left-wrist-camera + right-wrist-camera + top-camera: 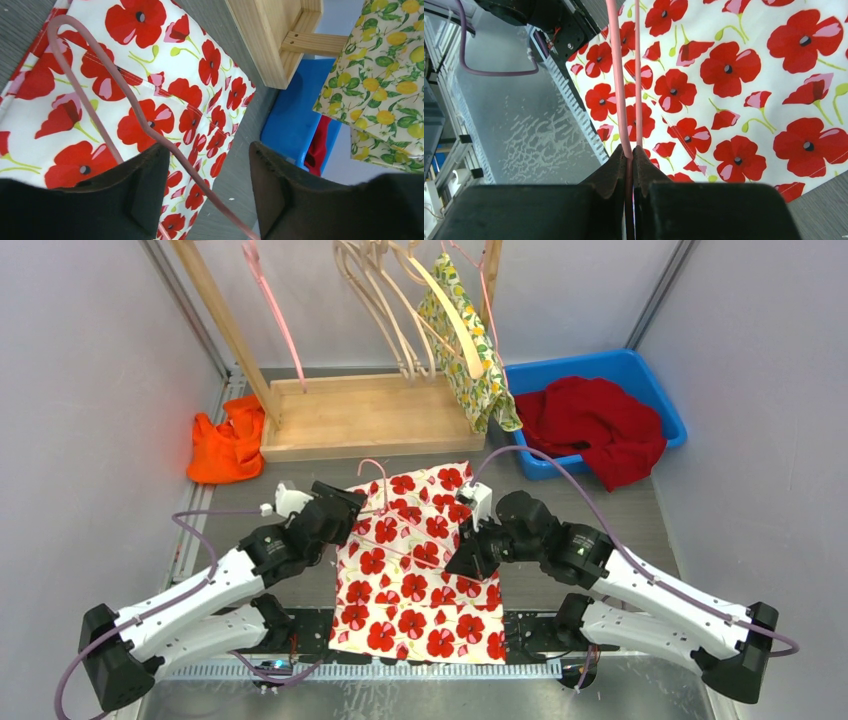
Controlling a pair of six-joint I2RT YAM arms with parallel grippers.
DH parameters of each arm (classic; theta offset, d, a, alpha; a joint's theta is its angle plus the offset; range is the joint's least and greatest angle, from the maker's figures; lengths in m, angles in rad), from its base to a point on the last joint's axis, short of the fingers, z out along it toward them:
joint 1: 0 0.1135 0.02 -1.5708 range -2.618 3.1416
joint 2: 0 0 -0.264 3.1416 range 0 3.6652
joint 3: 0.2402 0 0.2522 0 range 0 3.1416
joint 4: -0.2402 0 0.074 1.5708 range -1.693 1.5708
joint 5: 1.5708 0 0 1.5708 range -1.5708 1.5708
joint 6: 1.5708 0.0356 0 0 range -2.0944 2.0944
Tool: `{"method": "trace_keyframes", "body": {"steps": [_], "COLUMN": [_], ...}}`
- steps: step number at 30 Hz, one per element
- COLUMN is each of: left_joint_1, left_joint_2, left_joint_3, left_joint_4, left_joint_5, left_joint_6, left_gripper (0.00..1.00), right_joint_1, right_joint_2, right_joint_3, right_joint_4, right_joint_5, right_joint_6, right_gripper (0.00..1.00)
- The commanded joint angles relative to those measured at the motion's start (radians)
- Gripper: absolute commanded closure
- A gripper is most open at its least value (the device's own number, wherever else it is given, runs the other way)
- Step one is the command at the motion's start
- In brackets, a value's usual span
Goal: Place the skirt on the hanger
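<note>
The skirt (420, 570), white with red poppies, lies flat on the table between the two arms. A thin pink wire hanger (374, 470) is held in the air above its upper part, the hook pointing away from me. My left gripper (352, 512) sits at the skirt's upper left corner. In the left wrist view that gripper (210, 150) is open, and the hanger wire (201, 185) runs diagonally through the gap above the skirt (135, 20). My right gripper (462, 562) is over the skirt's right side. Seen from the right wrist, this gripper (630, 152) is shut on the hanger wire (616, 75), with the skirt (734, 75) beneath.
A wooden rack (350, 415) stands at the back with wooden hangers (400, 310), a pink hanger (275, 320) and a lemon-print garment (470, 350). A blue bin (640, 380) at the back right holds a red garment (590, 425). An orange cloth (228, 445) lies back left.
</note>
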Motion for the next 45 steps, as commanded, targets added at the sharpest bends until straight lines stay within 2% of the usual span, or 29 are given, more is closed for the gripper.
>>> {"method": "trace_keyframes", "body": {"steps": [1,4,10,12,18,20,21,26,30,38,45], "left_joint_1": [0.014,0.027,0.065,0.082,0.118,0.12,0.122,0.125,0.127,0.13,0.137], "left_joint_2": [0.02,0.048,0.083,0.085,0.099,0.101,0.101,0.101,0.113,0.123,0.113], "left_joint_3": [0.037,0.059,0.073,0.076,0.088,0.084,0.08,0.076,0.093,0.094,0.101], "left_joint_4": [0.084,0.095,0.139,0.146,0.144,0.147,0.155,0.156,0.132,0.134,0.107], "left_joint_5": [0.017,0.044,0.119,0.149,0.218,0.229,0.234,0.238,0.236,0.244,0.246], "left_joint_6": [0.018,0.03,0.088,0.122,0.17,0.169,0.167,0.162,0.162,0.155,0.16], "left_gripper": [0.52,0.72,0.99,1.0,1.0,1.0,1.0,1.0,1.0,1.0,1.0], "right_joint_1": [0.0,0.004,0.005,0.005,0.005,0.007,0.008,0.035,0.128,0.336,0.378], "right_joint_2": [0.011,0.026,0.039,0.044,0.092,0.11,0.118,0.184,0.226,0.318,0.389], "right_joint_3": [0.0,0.0,0.0,0.007,0.068,0.094,0.106,0.174,0.225,0.26,0.258], "right_joint_4": [0.083,0.085,0.079,0.066,0.017,0.0,-0.005,0.001,0.04,0.184,0.326], "right_joint_5": [-0.025,-0.021,-0.004,0.009,0.058,0.089,0.104,0.164,0.254,0.533,0.794], "right_joint_6": [0.018,0.019,0.027,0.026,-0.002,-0.02,-0.029,-0.051,-0.057,-0.082,-0.121], "right_gripper": [0.99,0.99,0.98,0.94,0.7,0.59,0.57,0.56,0.57,0.6,0.59]}}
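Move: From the left hand, the pink hanger's left shoulder lies between the open fingers, about 1 cm ahead and 1 cm right; the hook is some 9 cm ahead and 3 cm right, and the spread poppy skirt's middle about 11 cm back, 11 cm right and 15 cm below. The right hand grips the other side; from it the hanger's neck is about 11 cm ahead and 12 cm left, the skirt's middle 7 cm left, 1 cm back, 18 cm below. Ease the left gripper 2-3 cm right and about 2 cm forward, shut it on the pink hanger's left shoulder and hold there. Lower the right hand slightly, open its fingers a little under halfway to release its side, edge forward and up, then sweep about 9 cm left towards the hanger's neck, fingers still open, rolling the forward side up some 20 degrees. ##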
